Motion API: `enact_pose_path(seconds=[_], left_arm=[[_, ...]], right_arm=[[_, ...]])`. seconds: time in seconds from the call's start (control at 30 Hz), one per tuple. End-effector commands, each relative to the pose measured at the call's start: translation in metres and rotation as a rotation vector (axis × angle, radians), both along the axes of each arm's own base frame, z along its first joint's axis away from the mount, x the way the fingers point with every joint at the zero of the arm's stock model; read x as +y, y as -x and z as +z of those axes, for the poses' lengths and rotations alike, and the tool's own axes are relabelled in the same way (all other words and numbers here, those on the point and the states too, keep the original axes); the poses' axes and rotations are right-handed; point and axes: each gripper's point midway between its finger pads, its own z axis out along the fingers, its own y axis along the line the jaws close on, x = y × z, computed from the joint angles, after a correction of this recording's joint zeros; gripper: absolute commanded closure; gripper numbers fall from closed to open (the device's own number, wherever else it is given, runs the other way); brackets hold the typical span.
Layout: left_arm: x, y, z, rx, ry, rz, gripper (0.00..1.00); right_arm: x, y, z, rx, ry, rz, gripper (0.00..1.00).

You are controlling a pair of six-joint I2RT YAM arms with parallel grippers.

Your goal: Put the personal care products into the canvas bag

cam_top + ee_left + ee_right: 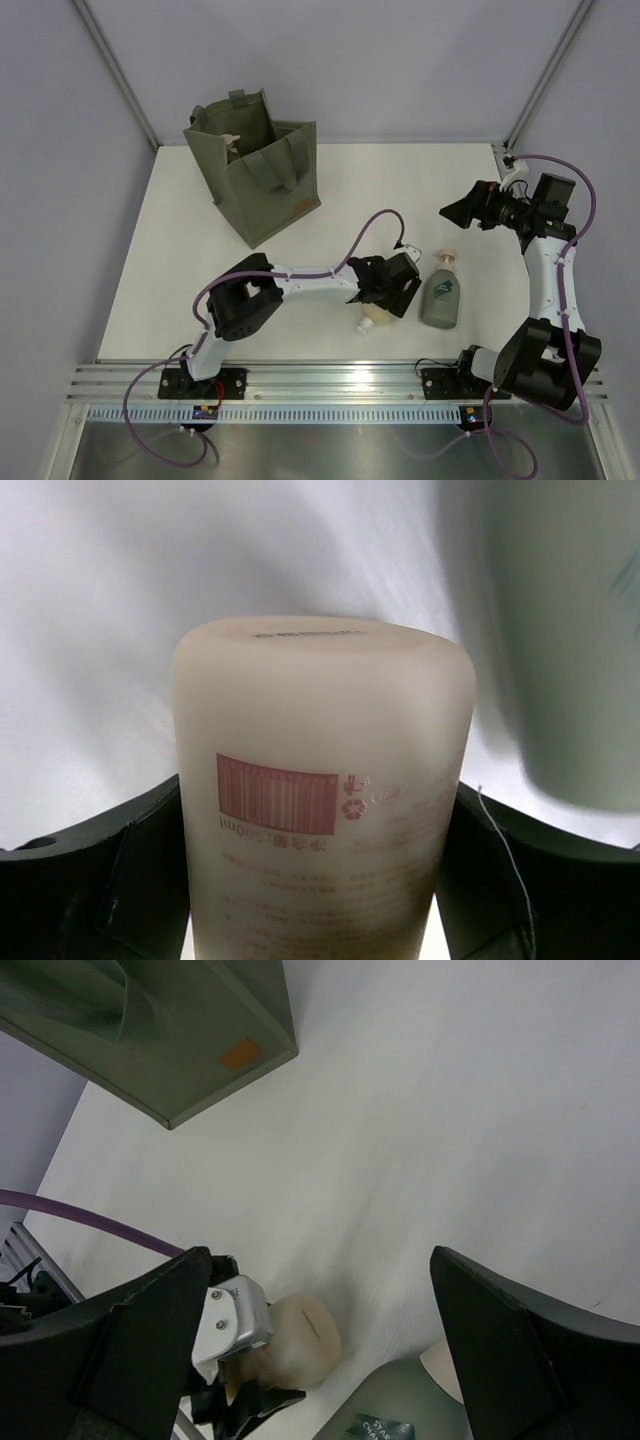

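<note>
My left gripper (388,298) is shut on the cream bottle (375,319) near the table's front middle. In the left wrist view the cream bottle (320,780) fills the gap between both fingers (120,870). A grey-green bottle with a beige pump (440,296) lies just right of it, apart, and shows in the left wrist view (570,630). The olive canvas bag (262,175) stands open at the back left, a beige pump top (232,143) showing inside. My right gripper (458,211) is open and empty, raised over the right side. The right wrist view shows the bag (170,1030), cream bottle (300,1335) and grey-green bottle (400,1410).
The white table (180,270) ends at a metal rail (330,378) along the front. Grey walls and a metal frame post (118,75) stand behind the bag. The left arm's purple cable (370,228) loops above its wrist.
</note>
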Motion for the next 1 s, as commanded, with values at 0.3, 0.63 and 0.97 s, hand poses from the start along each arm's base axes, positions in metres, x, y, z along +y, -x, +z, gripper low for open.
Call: enact_pose_path(seconds=[0.3,0.63,0.97], left_arm=[[0.051,-0.033,0.091,-0.144,0.211,-0.162,1.0],[0.101,-0.086,0.234,-0.341,0.421,-0.091,1.0],[0.19,-0.178,0.406,-0.669,0.634,0.111,1.0]], right_arm=[[0.0,-0.001,0.013,-0.059,0.01,0.012,0.01],[0.0,-0.001,0.013,-0.059,0.011,0.014,0.01],[-0.001,-0.003,0.009,-0.047,0.007,0.014,0.0]])
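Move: About 28 cm ahead and 35 cm to the left of the left hand, which already grips the beige bottle, stands the canvas bag, its middle some 13 cm higher and its mouth higher still. The green pump bottle lies about 13 cm to the left hand's right and 3 cm farther out, level with it. From the empty right hand the bag is roughly 50 cm left, 15 cm ahead and 8 cm lower. Keeping its grip on the beige bottle's body, the left hand first slides level about 9 cm to its left, away from the green pump bottle. It then climbs ever faster, some 27 cm in all, while swinging forward and farther left (about 16 cm each way overall) towards the canvas bag, the wrist tilting some 30 degrees so that the fingers point less steeply down. ##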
